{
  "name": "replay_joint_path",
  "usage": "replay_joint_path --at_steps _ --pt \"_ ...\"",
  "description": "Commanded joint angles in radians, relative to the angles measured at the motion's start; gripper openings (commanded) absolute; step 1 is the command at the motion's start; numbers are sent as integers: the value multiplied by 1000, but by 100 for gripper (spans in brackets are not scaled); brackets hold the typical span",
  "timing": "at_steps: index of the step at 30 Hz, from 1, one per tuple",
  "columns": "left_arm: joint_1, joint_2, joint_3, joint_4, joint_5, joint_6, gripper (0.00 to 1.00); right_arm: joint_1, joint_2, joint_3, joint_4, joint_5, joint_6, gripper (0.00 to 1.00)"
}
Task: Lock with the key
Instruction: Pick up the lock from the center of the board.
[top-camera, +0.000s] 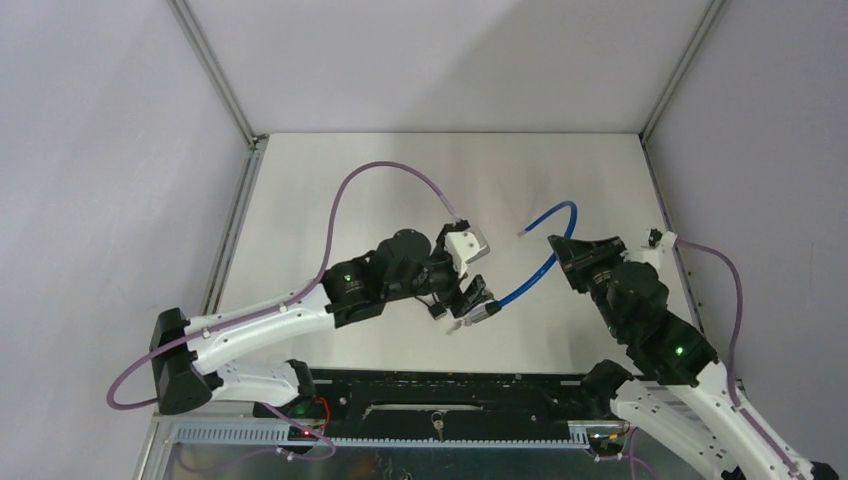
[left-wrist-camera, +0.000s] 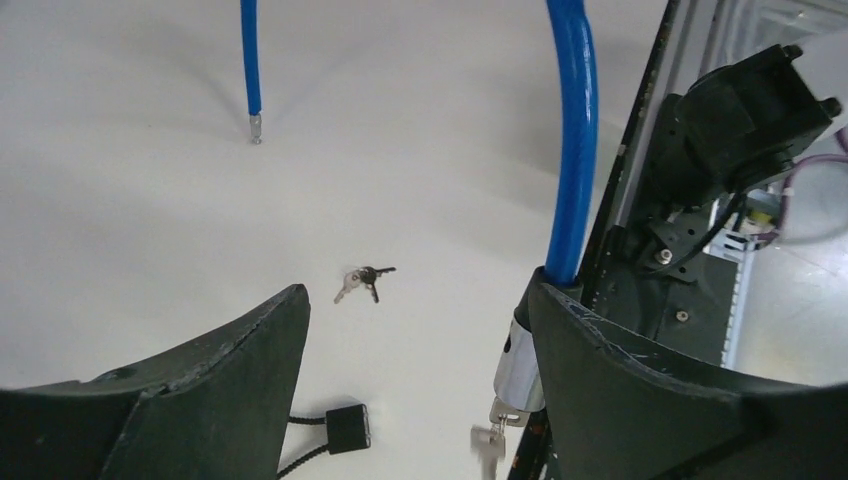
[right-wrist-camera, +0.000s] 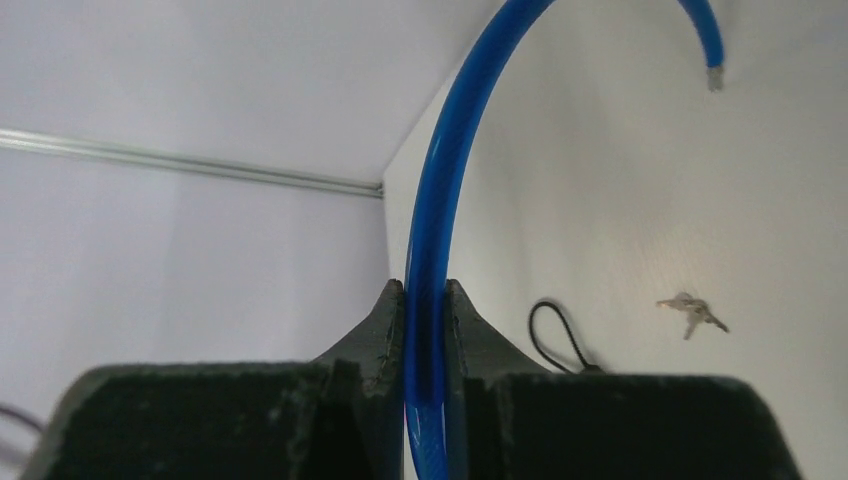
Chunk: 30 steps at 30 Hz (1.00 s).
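Observation:
A blue cable lock (top-camera: 545, 262) arches over the table, its bare free end (top-camera: 520, 232) hanging in the air. My right gripper (right-wrist-camera: 424, 290) is shut on the cable (right-wrist-camera: 440, 200) partway along it. The chrome lock cylinder (left-wrist-camera: 520, 365) sits at the cable's other end, against the inner face of my left gripper's right finger. A key (left-wrist-camera: 505, 412) is stuck in the cylinder and a second key (left-wrist-camera: 488, 445) dangles from it. My left gripper (left-wrist-camera: 418, 300) is open, its jaws wide apart and holding nothing.
A loose bunch of keys (left-wrist-camera: 362, 280) lies on the white table. A black padlock with a cable shackle lies near my left finger. A black rail (top-camera: 450, 390) runs along the near edge. Aluminium posts (top-camera: 215, 70) frame the walls.

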Motion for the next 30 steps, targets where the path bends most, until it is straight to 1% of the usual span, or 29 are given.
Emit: replay_joint_path --at_steps 1,3,5,8,12,14,17,19,22,24,30 --pt "-66 6 35 72 -167 114 83 101 93 155 -202 275 115 0" --pt "-91 8 33 97 -201 147 83 157 136 210 -283 360 143 0" --pt "-106 12 37 113 -215 168 83 214 164 245 -310 434 150 0" --pt "-118 15 49 119 -189 178 83 282 207 286 -339 521 146 0" --pt "-138 5 34 146 -139 177 84 342 259 339 -385 611 141 0" --pt "-148 1 24 154 -123 178 84 369 266 349 -376 642 121 0" --pt "-154 7 18 146 -115 184 84 386 263 354 -346 649 77 0" --pt "-155 23 33 112 -74 198 83 389 263 355 -306 632 15 0" --pt "-155 55 59 60 -17 217 83 394 263 354 -289 610 -10 0" --pt "-154 73 63 61 -3 223 83 394 265 354 -271 590 -40 0" --pt "-155 141 115 51 -57 232 84 398 257 353 -254 539 -77 0"
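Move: The blue lock's metal head hangs from its tube about 4 cm back, 2 cm right and 3 cm below the left hand, beside its rear finger. On the table some 24 cm under that hand, the loose keys lie roughly 3 cm forward and 3 cm right, the black block about 7 cm left and level. From the right hand, which already grips the tube, the head is about 14 cm left, 8 cm back and 6 cm lower. The right fingers keep their pinch on the blue tube while that hand stays nearly in place and rolls its left side down some 20 degrees. The open left hand goes right and back about 5 cm in all towards the lock's metal head, tilting its fingers up about 10 degrees; it first rises 2 cm, then sinks 4 cm. Its fingers stay wide. ##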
